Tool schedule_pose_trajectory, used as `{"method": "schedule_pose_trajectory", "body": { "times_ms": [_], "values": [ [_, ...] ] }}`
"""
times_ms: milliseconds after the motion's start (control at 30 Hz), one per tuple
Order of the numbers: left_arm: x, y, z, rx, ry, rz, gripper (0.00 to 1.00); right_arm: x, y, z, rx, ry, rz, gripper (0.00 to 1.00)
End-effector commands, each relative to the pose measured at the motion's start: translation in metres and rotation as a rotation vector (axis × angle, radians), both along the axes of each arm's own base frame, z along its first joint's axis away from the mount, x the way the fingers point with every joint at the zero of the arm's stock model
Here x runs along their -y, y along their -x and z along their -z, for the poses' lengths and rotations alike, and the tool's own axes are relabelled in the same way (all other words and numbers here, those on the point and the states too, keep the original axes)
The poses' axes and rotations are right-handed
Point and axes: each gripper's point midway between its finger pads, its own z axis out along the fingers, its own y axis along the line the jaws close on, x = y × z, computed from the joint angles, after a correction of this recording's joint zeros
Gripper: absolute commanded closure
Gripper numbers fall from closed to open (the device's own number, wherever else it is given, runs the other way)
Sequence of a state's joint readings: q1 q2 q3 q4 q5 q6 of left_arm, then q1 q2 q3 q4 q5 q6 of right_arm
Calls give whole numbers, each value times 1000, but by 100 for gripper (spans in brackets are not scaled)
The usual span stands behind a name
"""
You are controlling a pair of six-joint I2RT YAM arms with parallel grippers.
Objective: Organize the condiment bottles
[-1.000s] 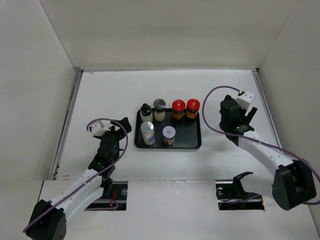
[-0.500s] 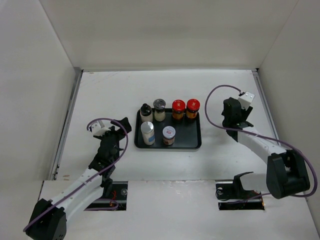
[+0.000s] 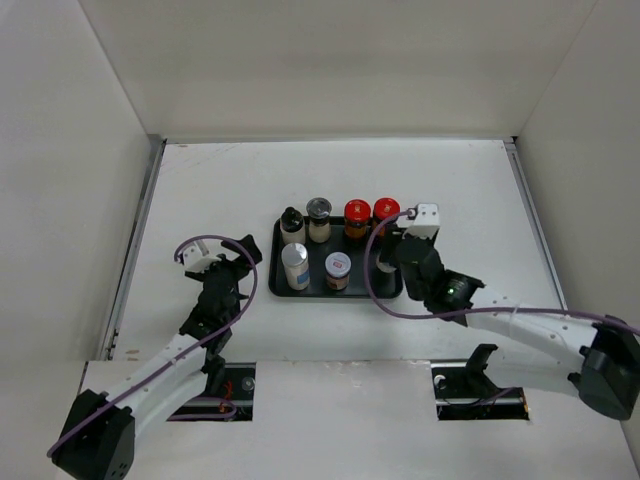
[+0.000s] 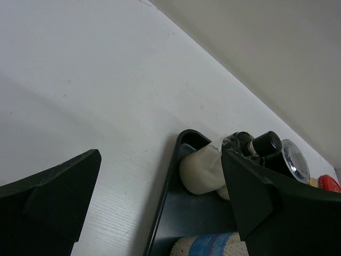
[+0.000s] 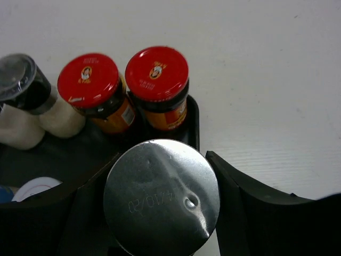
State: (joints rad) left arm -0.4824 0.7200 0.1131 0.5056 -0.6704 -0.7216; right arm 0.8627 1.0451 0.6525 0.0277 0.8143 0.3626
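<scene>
A black tray [image 3: 320,294] mid-table holds the condiment bottles. Its back row has two cream jars [image 3: 291,225] [image 3: 318,218] and two red-capped jars [image 3: 357,215] [image 3: 386,212]. In front stand a white-blue labelled jar [image 3: 295,265] and a shorter one [image 3: 338,268]. My right gripper [image 3: 387,258] is at the tray's right front corner, and the arm hides what it holds in the top view. In the right wrist view, that gripper [image 5: 157,162] is shut on a silver-topped jar [image 5: 161,197] in front of the red caps [image 5: 88,80] [image 5: 157,72]. My left gripper [image 3: 243,258] [image 4: 160,208] stands open and empty at the tray's left rim [image 4: 165,202].
White walls close the table in on three sides, and a metal rail [image 3: 135,250] runs along the left. Two cut-outs [image 3: 230,385] [image 3: 480,385] sit at the near edge by the arm bases. In the left wrist view a cream jar [image 4: 200,170] sits just inside the tray.
My right arm has swung from the table's right side to the tray's right front, and its jaws have closed round the silver-topped jar. My left jaws have stayed just as open.
</scene>
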Motion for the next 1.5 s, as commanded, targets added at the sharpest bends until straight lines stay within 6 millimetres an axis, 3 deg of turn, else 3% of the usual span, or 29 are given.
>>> {"method": "schedule_pose_trajectory", "body": {
  "times_ms": [0,233,400,467,533,567,800,933,1000,1100,1333,1467],
  "values": [
    [-6,-5,-29,78,26,-41,0,-27,-10,-7,51,-87,-43,49],
    [-21,-3,-24,21,-9,-111,0,-52,-10,28,0,-53,-122,46],
    [-19,-3,-25,7,-18,-104,0,-51,-7,44,-31,-32,-131,39],
    [-19,-3,-25,1,-22,-104,0,-50,-6,47,-39,-18,-136,28],
    [-16,-5,-27,0,-21,-92,0,-48,-5,43,-30,-23,-134,6],
    [-15,-5,-29,2,-21,-87,0,-47,-4,39,-22,-34,-137,0],
    [-25,-12,-35,-78,-63,-129,0,-25,5,-24,122,-157,-104,0],
    [-32,-20,-25,-182,-85,-146,0,35,3,-48,242,-264,76,0],
    [-27,-24,-26,-222,-79,-109,0,58,5,-49,285,-336,139,0],
    [-20,-25,-30,-251,-74,-68,0,68,7,-48,300,-429,153,0],
    [-9,-20,-68,-165,-48,-10,0,59,5,-34,267,-485,114,0],
    [-3,-16,-78,-165,-63,17,0,54,2,-25,241,-477,103,0]
  ]
}}
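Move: The right hand already holds the silver-lidded jar, and its free place in the near right corner of the tray lies level with the hand fore and aft, about 4 cm left and 6 cm below. Around that place the right red-lidded jar stands some 9 cm farther out, the left red-lidded jar 9 cm out and 6 cm left of it, the small jar 10 cm left of it and 1 cm nearer. From the left hand the place is roughly 30 cm to the right, level fore and aft, 4 cm lower. The right hand lowers the held silver-lidded jar about 6.5 cm while easing 3.5 cm left into the tray's corner, pauses there, and opens its fingers wide to let go of the jar, then rises and swings some 11 cm right, clear of the tray, rolling its left side up over 20 degrees and sinking slightly at the end. Meanwhile the empty left hand, fingers still wide open, drifts left and forward, then rises to end 5 cm higher with its fingers tipped down a little over 10 degrees, touching nothing. ##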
